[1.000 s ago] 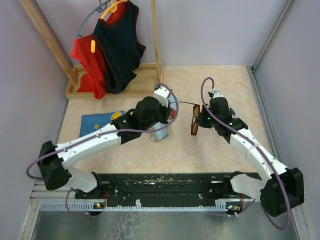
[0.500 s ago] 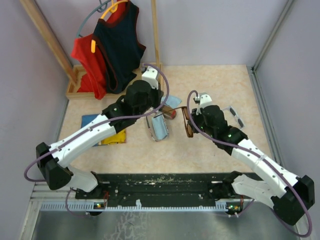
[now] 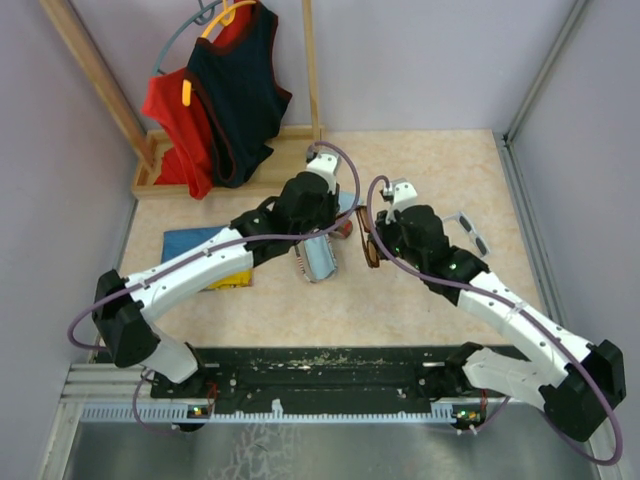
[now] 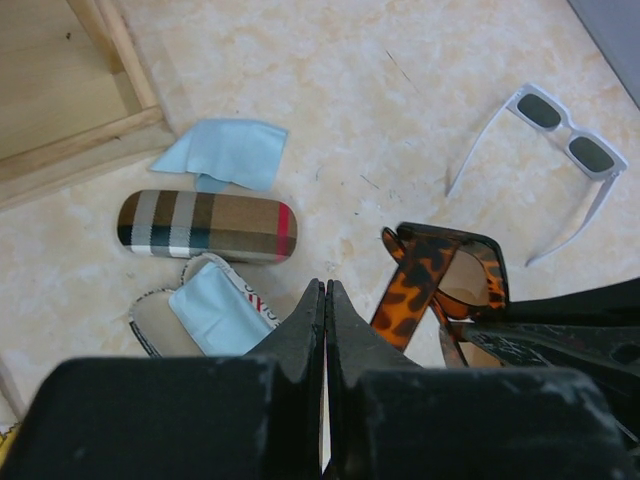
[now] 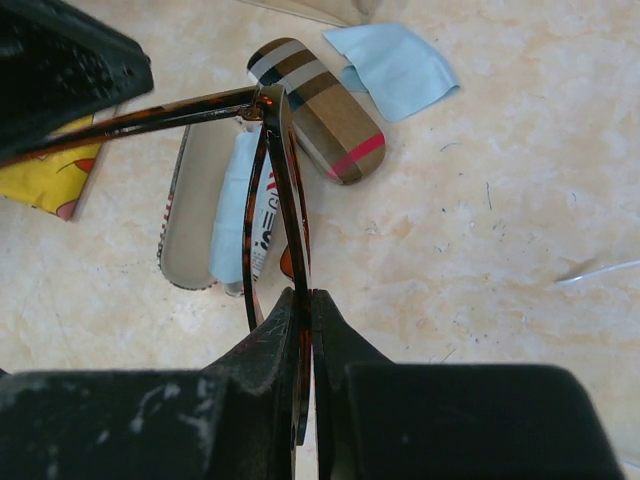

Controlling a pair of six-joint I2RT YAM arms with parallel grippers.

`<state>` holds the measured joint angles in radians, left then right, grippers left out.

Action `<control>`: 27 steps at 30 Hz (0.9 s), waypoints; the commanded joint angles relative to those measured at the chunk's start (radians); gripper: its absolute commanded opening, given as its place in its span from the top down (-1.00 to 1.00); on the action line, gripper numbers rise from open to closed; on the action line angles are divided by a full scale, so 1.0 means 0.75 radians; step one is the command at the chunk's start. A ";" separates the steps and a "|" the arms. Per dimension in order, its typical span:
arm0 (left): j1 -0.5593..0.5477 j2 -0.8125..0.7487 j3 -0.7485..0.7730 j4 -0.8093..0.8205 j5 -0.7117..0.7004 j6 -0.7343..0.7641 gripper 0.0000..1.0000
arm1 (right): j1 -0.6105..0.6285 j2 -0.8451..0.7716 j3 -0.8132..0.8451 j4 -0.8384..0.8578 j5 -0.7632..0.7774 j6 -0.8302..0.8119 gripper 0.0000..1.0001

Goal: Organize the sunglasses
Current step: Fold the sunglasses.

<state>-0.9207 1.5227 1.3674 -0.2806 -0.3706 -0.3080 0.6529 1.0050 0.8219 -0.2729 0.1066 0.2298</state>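
The brown tortoiseshell sunglasses (image 5: 272, 170) hang edge-up above the table, and my right gripper (image 5: 305, 298) is shut on their frame. One arm of the pair sticks out sideways to the black body of my left gripper (image 5: 60, 70); whether they touch I cannot tell. In the left wrist view the left gripper (image 4: 325, 287) is shut with nothing between its fingers, just left of the brown pair (image 4: 440, 280). From above, the right gripper (image 3: 375, 238) and left gripper (image 3: 335, 215) are close together. The white sunglasses (image 3: 470, 232) lie open on the table, to the right.
An open case (image 3: 320, 258) with a light-blue cloth inside lies below both grippers. A closed plaid case (image 4: 205, 225) and a loose blue cloth (image 4: 230, 152) lie behind it. A blue and yellow flat item (image 3: 215, 255) is at the left. A wooden rack (image 3: 250, 150) with hanging clothes stands at the back left.
My right gripper carried the brown sunglasses leftward toward the open case, uncovering the white pair. The left gripper swung back and then right, ending beside the brown pair.
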 commanded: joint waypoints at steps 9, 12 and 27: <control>-0.088 0.087 -0.014 0.041 0.012 -0.079 1.00 | 0.016 0.079 0.135 0.135 -0.042 0.175 1.00; -0.095 0.084 -0.033 0.055 0.015 -0.093 1.00 | 0.016 0.091 0.137 0.141 -0.056 0.211 1.00; -0.065 -0.012 -0.145 0.089 -0.031 -0.098 0.98 | 0.012 0.112 0.137 0.019 0.117 0.311 1.00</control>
<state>-0.9863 1.5814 1.2984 -0.2359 -0.3523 -0.3847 0.6537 1.0779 0.8661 -0.2363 0.1055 0.4473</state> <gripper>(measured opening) 0.006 0.045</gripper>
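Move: Just under the left hand's shut, empty fingers, some 3 cm below and about 1 cm back and to the right, runs the sunglasses' open temple. The front frame is still held in the right hand, about 4 cm back, 7 cm right and 5 cm below the left. From the right hand the temple is about 4 cm ahead and 6 cm left, 2 cm up. From the left hand, some 23 cm lower, the open case lies about 3 cm back and 7 cm left, the plaid case 7 cm ahead and 5 cm left. Swinging the open temple in against the frame, the left hand sweeps down about 5 cm, to the right and back some 3 cm each, its shut fingertips ending against the temple. The right hand keeps its grip on the frame and brings it about 2 cm left and slightly forward to meet them, rolling its left side up some 10 degrees. ##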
